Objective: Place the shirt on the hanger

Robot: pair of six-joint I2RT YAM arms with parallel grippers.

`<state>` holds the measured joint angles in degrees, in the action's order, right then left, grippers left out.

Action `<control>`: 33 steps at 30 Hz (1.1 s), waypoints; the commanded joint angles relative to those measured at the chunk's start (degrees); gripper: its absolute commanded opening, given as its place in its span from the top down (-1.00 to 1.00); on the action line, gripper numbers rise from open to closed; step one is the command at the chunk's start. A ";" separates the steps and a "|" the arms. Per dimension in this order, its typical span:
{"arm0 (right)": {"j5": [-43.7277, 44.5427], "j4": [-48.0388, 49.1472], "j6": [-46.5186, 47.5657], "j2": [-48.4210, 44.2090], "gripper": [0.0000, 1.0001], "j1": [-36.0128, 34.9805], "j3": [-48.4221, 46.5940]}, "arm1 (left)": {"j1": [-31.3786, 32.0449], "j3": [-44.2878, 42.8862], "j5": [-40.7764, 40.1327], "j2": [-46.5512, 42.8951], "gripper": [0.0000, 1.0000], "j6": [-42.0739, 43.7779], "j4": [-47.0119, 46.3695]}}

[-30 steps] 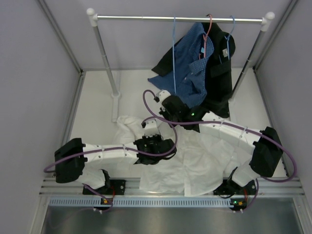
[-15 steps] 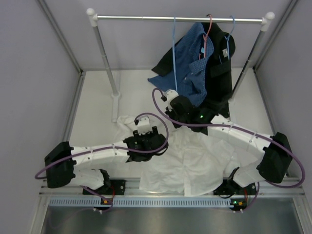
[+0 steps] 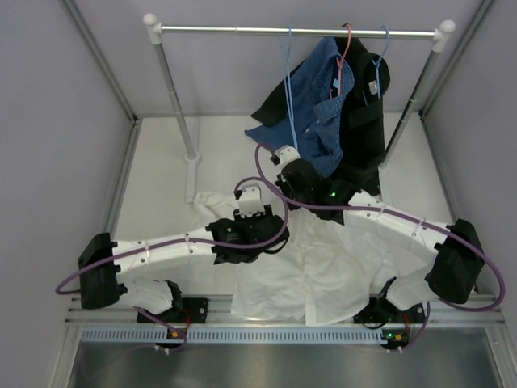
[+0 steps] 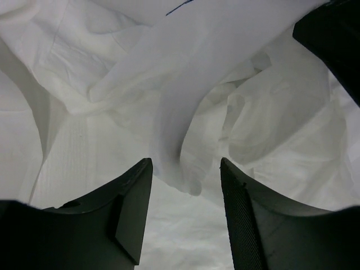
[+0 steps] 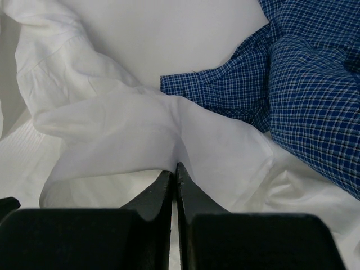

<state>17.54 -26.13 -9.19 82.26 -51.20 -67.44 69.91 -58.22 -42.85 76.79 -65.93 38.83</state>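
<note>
The white shirt (image 3: 323, 267) lies crumpled on the table between the two arms. The thin light-blue hanger (image 3: 288, 89) hangs bare from the rail, just beyond my right gripper. My right gripper (image 3: 295, 179) is shut on a raised fold of the shirt (image 5: 124, 124); its jaws (image 5: 175, 166) are pressed together with the cloth draped over their tips. My left gripper (image 3: 246, 230) is open and empty, hovering over rumpled shirt cloth (image 4: 169, 101), and a hanging fold sits between its fingertips (image 4: 184, 169).
A metal rail (image 3: 242, 30) on two uprights spans the back. A blue checked shirt (image 3: 319, 113) on a red hanger (image 3: 347, 48) and a black garment (image 3: 363, 121) on a blue hanger (image 3: 383, 40) hang at its right. Grey walls close in both sides.
My right gripper has barely moved, staying shut. My left gripper drew back to the left, then shifted slightly forward again, and has opened.
</note>
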 commanded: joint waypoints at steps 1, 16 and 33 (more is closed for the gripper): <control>3.29 5.03 -2.41 -0.17 1.00 0.75 0.29 | 0.58 -2.60 0.31 1.86 -0.07 -0.86 3.79; 1.18 6.71 -3.20 -1.40 1.00 0.14 1.79 | -0.12 -3.48 -5.22 8.11 0.24 -4.29 5.64; -1.10 7.41 -3.29 -2.71 1.00 -1.01 3.19 | -3.46 0.29 -5.14 8.03 1.00 -4.74 4.15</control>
<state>17.26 -22.15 -12.05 82.11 -51.75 -65.08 66.78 -59.61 -46.41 87.61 -70.26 43.42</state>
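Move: The shirt's hanging white fold, which the left fingers will close on, lies about 2 cm ahead of the left hand, 2 cm to its left and 4 cm below. The right hand's pinch on the shirt is some 9 cm ahead and 5 cm to the right of the left hand, roughly 3 cm higher. The blue checked sleeve lies about 16 cm ahead and 11 cm right, 6 cm lower. From the right hand, the fold is around 7 cm back, 7 cm left and 7 cm down. Downward, by about 5 cm in all, the left hand sinks onto the hanging white fold, then eases a little forward and left while its wrist rolls some 10 degrees, left side rising. Its half-open fingers narrow on the way down and shut at the end, pinching the fold. The right hand stays nearly in place, still gripping the shirt. ##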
